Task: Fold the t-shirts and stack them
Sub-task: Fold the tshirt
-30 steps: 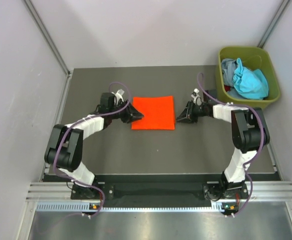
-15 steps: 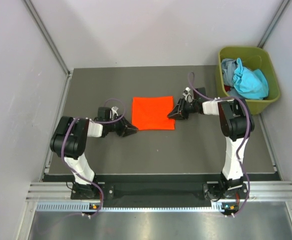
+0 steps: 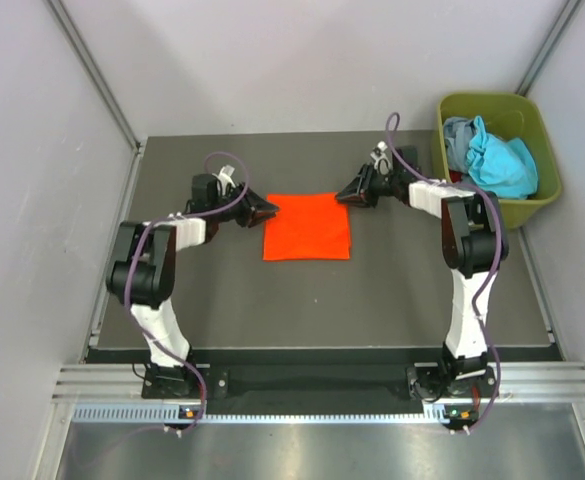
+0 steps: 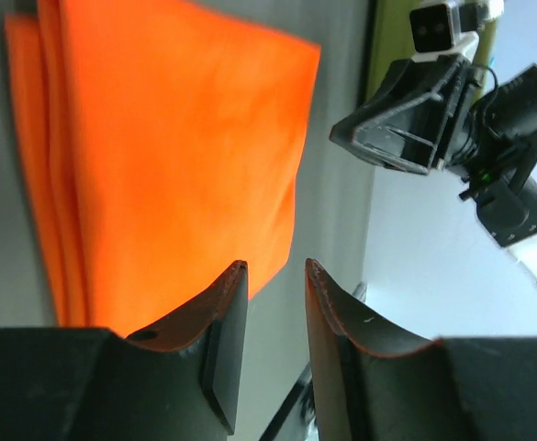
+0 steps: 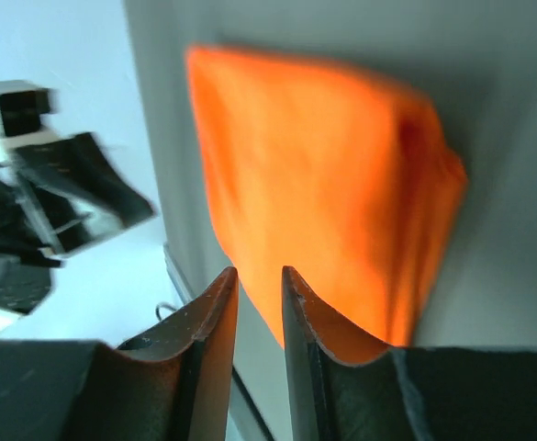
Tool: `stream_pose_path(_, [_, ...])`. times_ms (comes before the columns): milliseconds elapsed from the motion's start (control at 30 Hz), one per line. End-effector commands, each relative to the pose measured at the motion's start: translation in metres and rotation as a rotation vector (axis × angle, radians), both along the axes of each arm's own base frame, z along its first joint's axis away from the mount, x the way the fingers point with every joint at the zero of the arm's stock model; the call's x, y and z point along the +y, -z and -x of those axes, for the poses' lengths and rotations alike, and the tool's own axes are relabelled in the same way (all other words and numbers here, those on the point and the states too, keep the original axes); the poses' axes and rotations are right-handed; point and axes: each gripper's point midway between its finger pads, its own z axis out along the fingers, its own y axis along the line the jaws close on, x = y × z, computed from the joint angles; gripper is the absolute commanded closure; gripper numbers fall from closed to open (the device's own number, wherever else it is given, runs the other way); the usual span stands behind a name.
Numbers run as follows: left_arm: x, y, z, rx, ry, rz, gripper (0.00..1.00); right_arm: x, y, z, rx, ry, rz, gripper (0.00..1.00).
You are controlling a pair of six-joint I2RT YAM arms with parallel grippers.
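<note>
A bright orange t-shirt (image 3: 307,226), folded into a square, lies flat on the grey table. My left gripper (image 3: 265,209) sits low at its far left corner, jaws a narrow gap apart and empty. My right gripper (image 3: 342,195) sits at the far right corner, jaws also slightly apart and empty. In the left wrist view the shirt (image 4: 158,156) lies beyond my fingertips (image 4: 236,276), with stacked fold edges on its left. In the right wrist view the shirt (image 5: 332,193) lies just past the gripper (image 5: 259,271). Teal-blue shirts (image 3: 499,162) and a grey one (image 3: 457,133) lie crumpled in the bin.
The olive-green plastic bin (image 3: 487,103) stands at the table's far right corner, close behind the right arm. White walls close in the table on the left, back and right. The right gripper (image 4: 406,119) shows across the shirt in the left wrist view.
Both grippers have moved away from me along the shirt's sides, from its nearer edges to its far corners. The orange shirt has stayed in place.
</note>
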Motion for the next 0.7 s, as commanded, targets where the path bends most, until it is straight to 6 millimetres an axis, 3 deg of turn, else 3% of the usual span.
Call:
stream_pose_path(0, [-0.011, -0.010, -0.037, -0.060, 0.001, 0.130, 0.63, 0.011, -0.024, -0.038, -0.080, 0.024, -0.058, 0.73])
stream_pose_path(33, [-0.014, -0.013, -0.045, -0.099, 0.011, 0.155, 0.64, 0.013, -0.014, -0.044, -0.060, 0.035, -0.066, 0.73])
stream_pose_path(67, [-0.016, 0.006, -0.050, -0.064, 0.008, 0.166, 0.64, 0.014, -0.017, -0.053, -0.073, 0.047, -0.069, 0.73])
stream_pose_path(133, [-0.014, 0.012, -0.064, -0.066, -0.022, 0.178, 0.65, 0.014, -0.002, -0.060, -0.045, 0.063, -0.064, 0.73])
stream_pose_path(200, [-0.011, 0.024, -0.075, -0.065, -0.043, 0.159, 0.65, 0.014, 0.000, -0.070, -0.055, 0.076, -0.061, 0.74])
stream_pose_path(267, [-0.005, 0.040, -0.082, -0.030, -0.068, 0.130, 0.65, 0.009, 0.010, -0.079, -0.049, 0.097, -0.054, 0.74])
stream_pose_path(333, [-0.001, 0.041, -0.093, -0.049, -0.072, 0.104, 0.65, 0.005, 0.022, -0.083, -0.035, 0.111, -0.046, 0.73])
stream_pose_path(367, [0.000, 0.050, -0.094, -0.019, -0.073, 0.089, 0.65, -0.002, 0.023, -0.089, -0.039, 0.126, -0.043, 0.74])
stream_pose_path(533, [0.016, 0.044, -0.109, -0.031, -0.078, 0.058, 0.63, -0.022, 0.035, -0.096, -0.016, 0.134, 0.006, 0.73])
stream_pose_path(667, [0.031, 0.041, -0.113, -0.033, -0.073, -0.035, 0.62, -0.039, 0.021, -0.105, -0.045, 0.140, 0.053, 0.71])
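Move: The folded orange t-shirt lies flat between the hands. From the left hand its far-left corner is about 11 cm ahead, 2 cm to the left and roughly 10 cm below; the shirt's middle is some 2 cm ahead and 8 cm to the right. From the right hand the far-right corner is about 8 cm ahead, 3 cm to the right and 7 cm below, with the middle 1 cm back and 7 cm to the left. Forward go both hands together along the shirt's sides to its far corners, about 10 cm each, fingers staying slightly open. The left sinks early, then eases back up a little, for some 5 cm net; the right first lifts slightly, then dips and ends nearly 4 cm lower, edging rightwards at the last. Both arrive close at the corners; contact can't be made out. ##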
